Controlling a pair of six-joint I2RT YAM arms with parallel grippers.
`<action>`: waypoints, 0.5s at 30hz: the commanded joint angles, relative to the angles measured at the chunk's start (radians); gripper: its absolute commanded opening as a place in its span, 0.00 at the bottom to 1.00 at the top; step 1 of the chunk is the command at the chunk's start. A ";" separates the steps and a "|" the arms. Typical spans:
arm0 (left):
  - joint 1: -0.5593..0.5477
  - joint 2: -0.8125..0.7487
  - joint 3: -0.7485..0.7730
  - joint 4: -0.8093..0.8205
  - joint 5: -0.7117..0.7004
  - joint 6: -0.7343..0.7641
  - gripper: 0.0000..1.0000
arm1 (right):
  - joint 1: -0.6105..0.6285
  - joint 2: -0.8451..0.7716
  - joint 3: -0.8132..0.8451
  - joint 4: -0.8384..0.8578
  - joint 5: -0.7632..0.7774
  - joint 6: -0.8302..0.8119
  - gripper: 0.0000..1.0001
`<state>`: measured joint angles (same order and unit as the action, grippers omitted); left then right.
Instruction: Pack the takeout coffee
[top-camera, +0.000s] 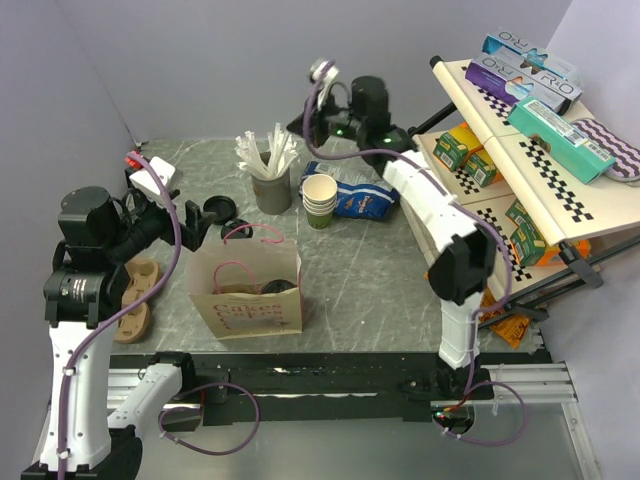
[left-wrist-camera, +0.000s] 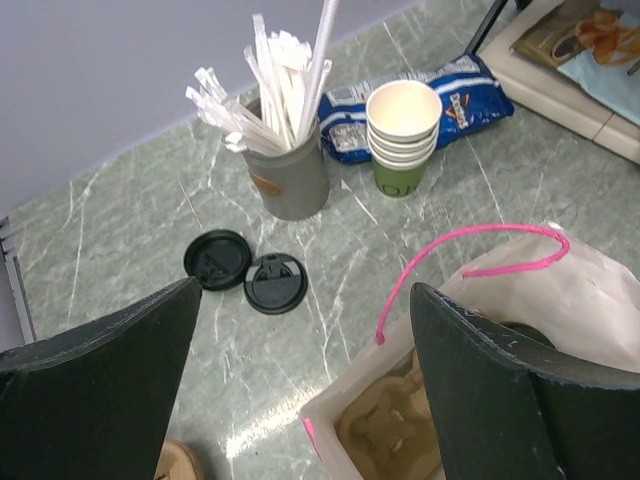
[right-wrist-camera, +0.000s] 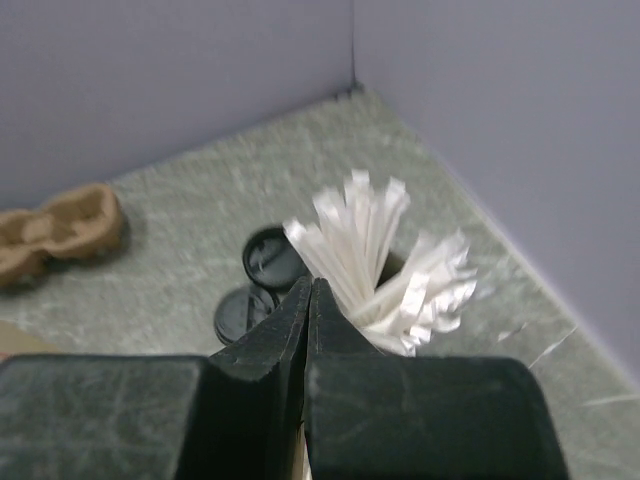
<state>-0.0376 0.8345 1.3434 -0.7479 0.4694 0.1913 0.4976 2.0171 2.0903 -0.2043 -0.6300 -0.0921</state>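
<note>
The paper bag (top-camera: 245, 300) with pink handles stands open at the table's front middle. A round black lid (top-camera: 280, 287) shows inside it, on the takeout coffee; the cup's sides are hidden. The bag's rim (left-wrist-camera: 470, 285) and a brown cup carrier (left-wrist-camera: 400, 430) inside show in the left wrist view. My left gripper (top-camera: 200, 225) is open and empty, just above the bag's left edge (left-wrist-camera: 305, 300). My right gripper (top-camera: 298, 125) is shut above the straw holder (top-camera: 270, 188), on a straw (left-wrist-camera: 325, 50) that stands taller than the others (right-wrist-camera: 312, 290).
A stack of lidless cups (top-camera: 320, 200) and a blue snack bag (top-camera: 358, 198) sit behind the bag. Two loose black lids (left-wrist-camera: 247, 273) lie left of the straw holder. Brown cup carriers (top-camera: 135, 295) lie at the left. A slanted shelf (top-camera: 530, 150) of boxes fills the right.
</note>
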 joint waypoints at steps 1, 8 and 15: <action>0.005 -0.012 -0.013 0.105 -0.023 -0.029 0.91 | 0.009 -0.185 0.025 0.020 -0.039 0.054 0.00; 0.005 -0.032 -0.067 0.257 -0.257 -0.070 0.91 | 0.030 -0.412 -0.001 -0.030 -0.083 0.115 0.00; 0.031 -0.034 -0.113 0.401 -0.456 -0.084 0.92 | 0.156 -0.570 -0.102 -0.141 -0.126 0.070 0.00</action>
<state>-0.0257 0.8078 1.2327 -0.4770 0.1505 0.1402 0.5755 1.5208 2.0571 -0.2581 -0.7128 0.0032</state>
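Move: I hold a straw in my shut right hand. The paper bag it's meant for is about 22 cm back and 11 cm to the left of that hand, its middle some 20 cm below. The straw holder stands roughly 3 cm ahead and 5 cm left, the paper cups level and 6 cm right, the black lids level and 17 cm left, all 22 to 29 cm lower. From my left hand the bag lies about 8 cm right, level, 22 cm down. I keep the straw pinched and draw it clear of the holder, my right hand sweeping fast up and back about 20 cm each way and drifting some 5 cm right, with the fingertips tipping upward roughly 20 degrees. Meanwhile my empty, open left hand eases left and forward, away from the bag, and turns counter-clockwise. ##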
